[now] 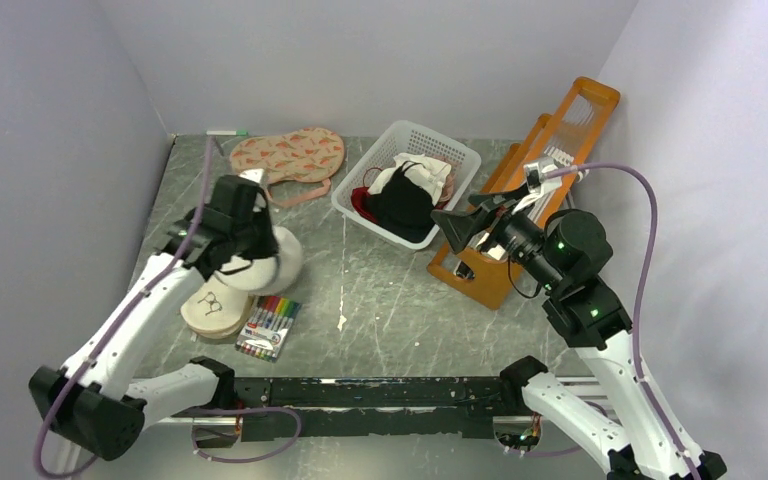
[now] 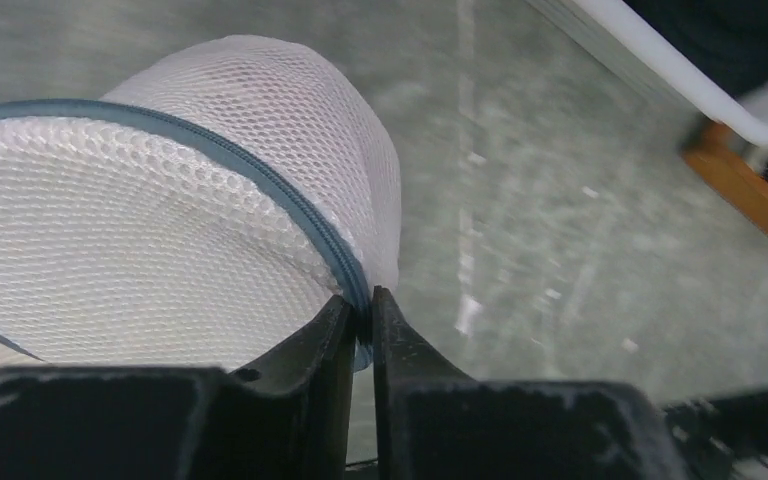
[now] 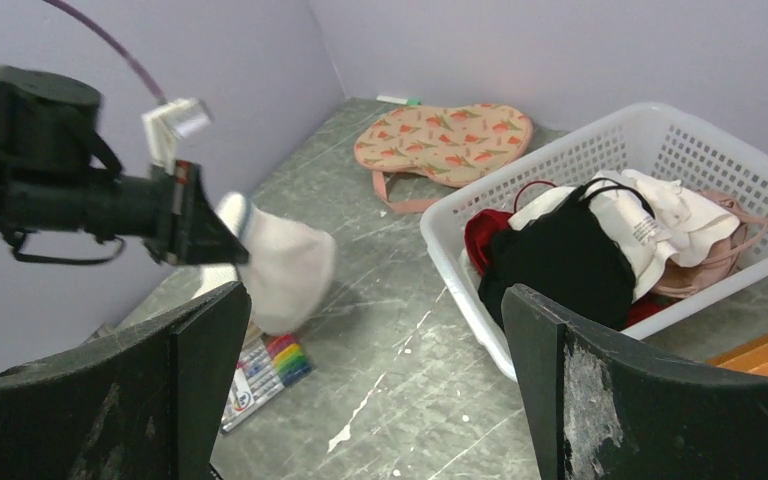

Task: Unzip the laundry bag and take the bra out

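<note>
The laundry bag (image 1: 278, 262), round white mesh with a blue-grey zipper rim, is tipped up on edge at the left of the table. My left gripper (image 2: 362, 300) is shut on that zipper rim (image 2: 345, 262) at the bag's near edge, the mesh dome (image 2: 160, 230) bulging to its left. The right wrist view shows the blurred bag (image 3: 285, 265) hanging from the left gripper (image 3: 228, 250) above the marker pack. My right gripper (image 1: 450, 226) hovers open high at the right, its jaws wide and pointing sideways. The bra is hidden.
A beige round pouch (image 1: 210, 308) and a marker pack (image 1: 268, 328) lie under and beside the bag. A pink printed pouch (image 1: 288, 157) lies at the back. A white basket (image 1: 352, 205) holds black, white, red and pinkish garments. An orange wooden frame (image 1: 560, 130) stands at the right.
</note>
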Tool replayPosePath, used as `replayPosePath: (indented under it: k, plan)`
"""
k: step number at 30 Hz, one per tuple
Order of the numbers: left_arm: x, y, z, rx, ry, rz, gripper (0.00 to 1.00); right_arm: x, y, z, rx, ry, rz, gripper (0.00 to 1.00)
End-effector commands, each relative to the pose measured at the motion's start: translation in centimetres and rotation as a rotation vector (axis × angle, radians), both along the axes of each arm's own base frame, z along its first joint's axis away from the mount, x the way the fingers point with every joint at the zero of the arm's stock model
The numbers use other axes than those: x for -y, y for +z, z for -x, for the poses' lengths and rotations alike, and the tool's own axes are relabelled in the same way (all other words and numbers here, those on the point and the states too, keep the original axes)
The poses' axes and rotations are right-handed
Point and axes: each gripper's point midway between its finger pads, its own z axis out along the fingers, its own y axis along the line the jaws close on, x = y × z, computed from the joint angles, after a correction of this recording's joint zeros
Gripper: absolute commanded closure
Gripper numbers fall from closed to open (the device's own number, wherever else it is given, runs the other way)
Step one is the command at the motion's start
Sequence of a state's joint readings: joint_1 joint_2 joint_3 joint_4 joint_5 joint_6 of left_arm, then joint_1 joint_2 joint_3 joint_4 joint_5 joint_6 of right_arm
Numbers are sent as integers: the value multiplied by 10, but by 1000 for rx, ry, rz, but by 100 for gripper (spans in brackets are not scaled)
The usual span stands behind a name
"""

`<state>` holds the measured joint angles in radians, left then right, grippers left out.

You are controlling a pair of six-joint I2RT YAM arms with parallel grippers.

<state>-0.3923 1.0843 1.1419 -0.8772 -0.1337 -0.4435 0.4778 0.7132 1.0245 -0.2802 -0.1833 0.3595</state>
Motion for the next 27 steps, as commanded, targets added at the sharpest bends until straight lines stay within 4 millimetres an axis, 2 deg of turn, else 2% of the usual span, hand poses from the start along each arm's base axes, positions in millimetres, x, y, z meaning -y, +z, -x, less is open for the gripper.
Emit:
replayPosePath:
  k: [1,2,5,6,7,9,11,15,19,22,27]
  plan:
    - [105,-3,-8,2,-200,312,63,-4,4,0,1,23,-28,0]
    - [117,-6,-7,-15,-227,297,57,-5,4,0,-3,24,-28,0]
    - [141,3,-7,-10,-318,315,14,-3,3,1,-10,22,-14,0]
    - [145,9,-8,11,-343,331,5,-2,1,1,-11,17,-5,0]
    - [146,16,-8,38,-358,341,1,0,0,1,-11,9,5,0]
    - [144,25,-9,84,-365,339,0,3,-6,-2,-20,-11,26,0]
    - [132,31,-10,114,-343,295,0,3,-12,-5,-29,-21,41,0]
    - [94,30,-10,131,-237,150,1,-7,-21,-8,-44,33,71,0]
    - [55,34,-7,173,-101,43,2,-29,-32,-10,-85,150,113,0]
    - [26,60,0,267,17,37,4,-44,-39,-14,-145,216,116,0]
    - [12,107,14,481,12,136,0,-71,-46,-12,-212,302,85,0]
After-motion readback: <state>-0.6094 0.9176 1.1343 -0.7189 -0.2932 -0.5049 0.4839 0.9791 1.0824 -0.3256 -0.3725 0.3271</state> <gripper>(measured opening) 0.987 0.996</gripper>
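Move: Pinched by its zip edge, the laundry bag hangs with its middle about 5 cm left of the left hand, 1 cm ahead and 5 cm lower. From that hand, the marker set lies some 9 cm back and 2 cm left, the round pouches 4 cm back and 12 cm left, both about 16 cm below; the basket is 18 cm ahead, 25 cm right. From the right hand, the bag is about 35 cm left, 3 cm ahead, 22 cm below. Swinging the held bag right and a little down, away from the round pouches, the left hand spreads its fingers wide and lets go, reaching some 12 cm right before rising clear, drifting back left and tipping its fingers up. The open, empty right hand then sinks and swings left and slightly forward towards the bag, about 8 cm in all, tipping down and turning counter-clockwise. ##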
